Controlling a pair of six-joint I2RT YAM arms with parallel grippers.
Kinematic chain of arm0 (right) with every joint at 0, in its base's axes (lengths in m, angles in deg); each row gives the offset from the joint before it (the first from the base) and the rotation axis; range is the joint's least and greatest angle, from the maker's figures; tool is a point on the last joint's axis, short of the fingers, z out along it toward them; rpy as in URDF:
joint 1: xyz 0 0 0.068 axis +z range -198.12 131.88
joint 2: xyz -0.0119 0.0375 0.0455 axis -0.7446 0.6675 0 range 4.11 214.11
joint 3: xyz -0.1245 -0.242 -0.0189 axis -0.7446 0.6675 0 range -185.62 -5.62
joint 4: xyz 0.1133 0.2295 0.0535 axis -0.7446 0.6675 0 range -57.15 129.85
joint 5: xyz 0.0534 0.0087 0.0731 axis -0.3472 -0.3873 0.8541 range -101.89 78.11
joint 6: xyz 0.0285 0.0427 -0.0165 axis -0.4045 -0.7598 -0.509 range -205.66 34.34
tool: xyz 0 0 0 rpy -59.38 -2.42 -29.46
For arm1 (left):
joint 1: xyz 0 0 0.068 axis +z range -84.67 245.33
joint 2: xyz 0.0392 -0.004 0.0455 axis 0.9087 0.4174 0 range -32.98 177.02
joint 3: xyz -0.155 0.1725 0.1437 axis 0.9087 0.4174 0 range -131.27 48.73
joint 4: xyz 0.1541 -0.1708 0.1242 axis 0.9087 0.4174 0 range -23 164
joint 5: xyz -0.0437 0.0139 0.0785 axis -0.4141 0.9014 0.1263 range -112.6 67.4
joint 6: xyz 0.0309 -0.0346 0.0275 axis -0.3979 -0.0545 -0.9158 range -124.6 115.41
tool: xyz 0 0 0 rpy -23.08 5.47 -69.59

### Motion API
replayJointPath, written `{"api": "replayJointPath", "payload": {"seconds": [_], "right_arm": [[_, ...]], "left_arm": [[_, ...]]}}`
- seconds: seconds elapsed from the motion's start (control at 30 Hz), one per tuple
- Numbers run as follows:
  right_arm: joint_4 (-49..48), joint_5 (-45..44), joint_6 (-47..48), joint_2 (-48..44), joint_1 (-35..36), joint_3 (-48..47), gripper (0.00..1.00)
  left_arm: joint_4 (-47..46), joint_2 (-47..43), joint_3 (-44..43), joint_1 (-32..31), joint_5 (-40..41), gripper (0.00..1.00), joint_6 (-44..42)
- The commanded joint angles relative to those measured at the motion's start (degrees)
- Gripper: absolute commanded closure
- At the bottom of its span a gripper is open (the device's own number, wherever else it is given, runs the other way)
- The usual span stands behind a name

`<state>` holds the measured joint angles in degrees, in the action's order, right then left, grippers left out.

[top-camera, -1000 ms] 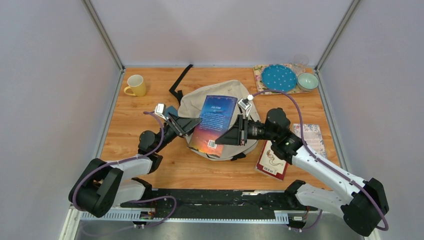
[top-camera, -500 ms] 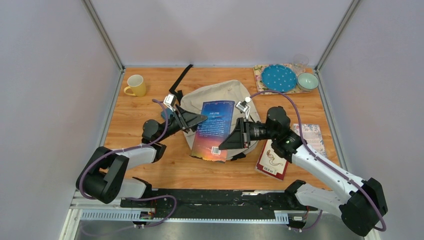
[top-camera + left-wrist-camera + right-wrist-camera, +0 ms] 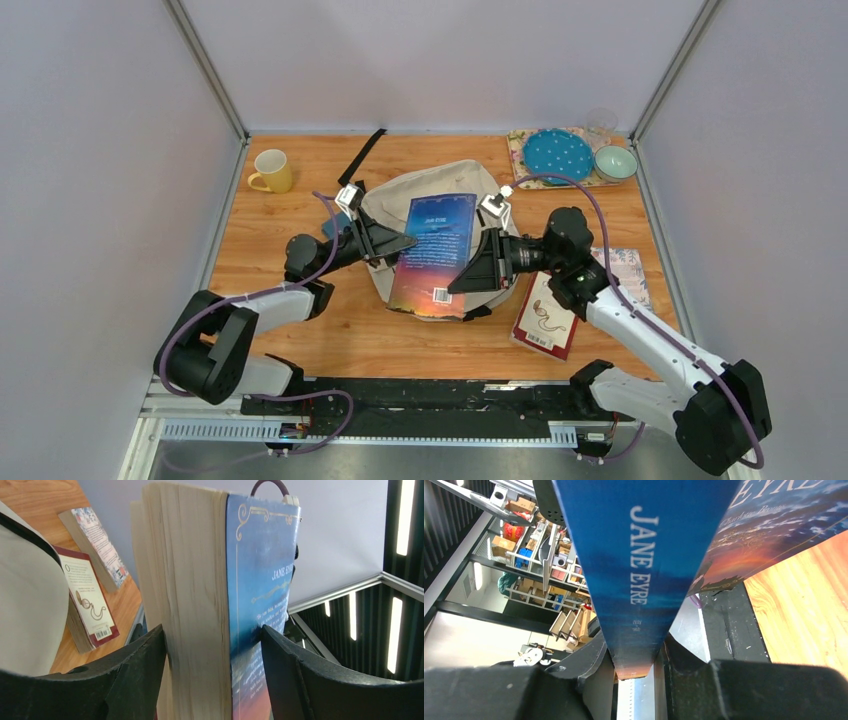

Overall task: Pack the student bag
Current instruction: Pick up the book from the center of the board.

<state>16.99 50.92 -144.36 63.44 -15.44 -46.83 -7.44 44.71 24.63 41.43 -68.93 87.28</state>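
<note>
The student bag (image 3: 440, 182), cream with black straps, lies in the middle of the table; its pale fabric also fills the left of the left wrist view (image 3: 25, 605). A blue "Jane Eyre" book (image 3: 435, 255) hangs tilted just above the bag. My right gripper (image 3: 462, 278) is shut on the book at its spine side (image 3: 644, 555), near the lower end (image 3: 636, 652). My left gripper (image 3: 403, 241) stands open astride the book's page edge (image 3: 200, 580), one finger on each side (image 3: 212, 630), with a gap at the cover side.
A red book (image 3: 545, 318) and a floral-cover book (image 3: 625, 270) lie right of the bag. A yellow mug (image 3: 272, 170) stands at the back left. A blue dotted plate (image 3: 557, 155), a bowl (image 3: 615, 162) and a glass (image 3: 600, 122) sit at the back right.
My left gripper has moved up and right to the book's left edge and now straddles it. The right gripper has shifted slightly right with the book.
</note>
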Motion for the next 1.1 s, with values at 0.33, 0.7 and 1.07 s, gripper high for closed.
{"api": "replayJointPath", "payload": {"seconds": [0.33, 0.7, 1.07], "right_arm": [[-0.3, 1.4, 6.4, -0.7, -7.5, -4.7, 1.0], [8.2, -3.6, 10.4, 1.5, -9.0, -6.7, 0.92], [4.1, -26.8, 1.8, -4.0, 0.3, -2.1, 0.43]], "left_arm": [[-20.8, -2.9, -3.7, -0.4, -4.4, 0.6, 1.5], [-20.8, -2.5, -2.2, -0.4, -2.3, 1.0, 1.6], [-20.6, -6.1, 7.6, -0.8, 18.4, 1.0, -4.3]]}}
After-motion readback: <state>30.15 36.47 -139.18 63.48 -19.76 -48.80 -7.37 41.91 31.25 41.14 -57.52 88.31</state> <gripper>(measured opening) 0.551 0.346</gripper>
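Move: The Jane Eyre book, already pinched low on its spine side by the right gripper, has its middle about 5 cm to the right and 2 cm back of the left gripper, level with it; the open left fingers straddle its page edge. From the right gripper the book's middle is some 6 cm ahead and 4 cm left. The backpack's middle is about 11 cm ahead of the left gripper, 6 cm right and 22 cm below; the blue wallet is roughly 16 cm ahead of that gripper, 19 cm left and 26 cm down. Hold the left gripper nearly still and close it on the page edge while the right, still pinching the spine, goes forward and a little right, sinking slightly. Then open the right fingers at the spine and carry on forward, about 6 cm in all, turning nearly 20 degrees clockwise, as the left keeps its pinch, eases down, left and forward, and turns some 10 degrees counter-clockwise. ##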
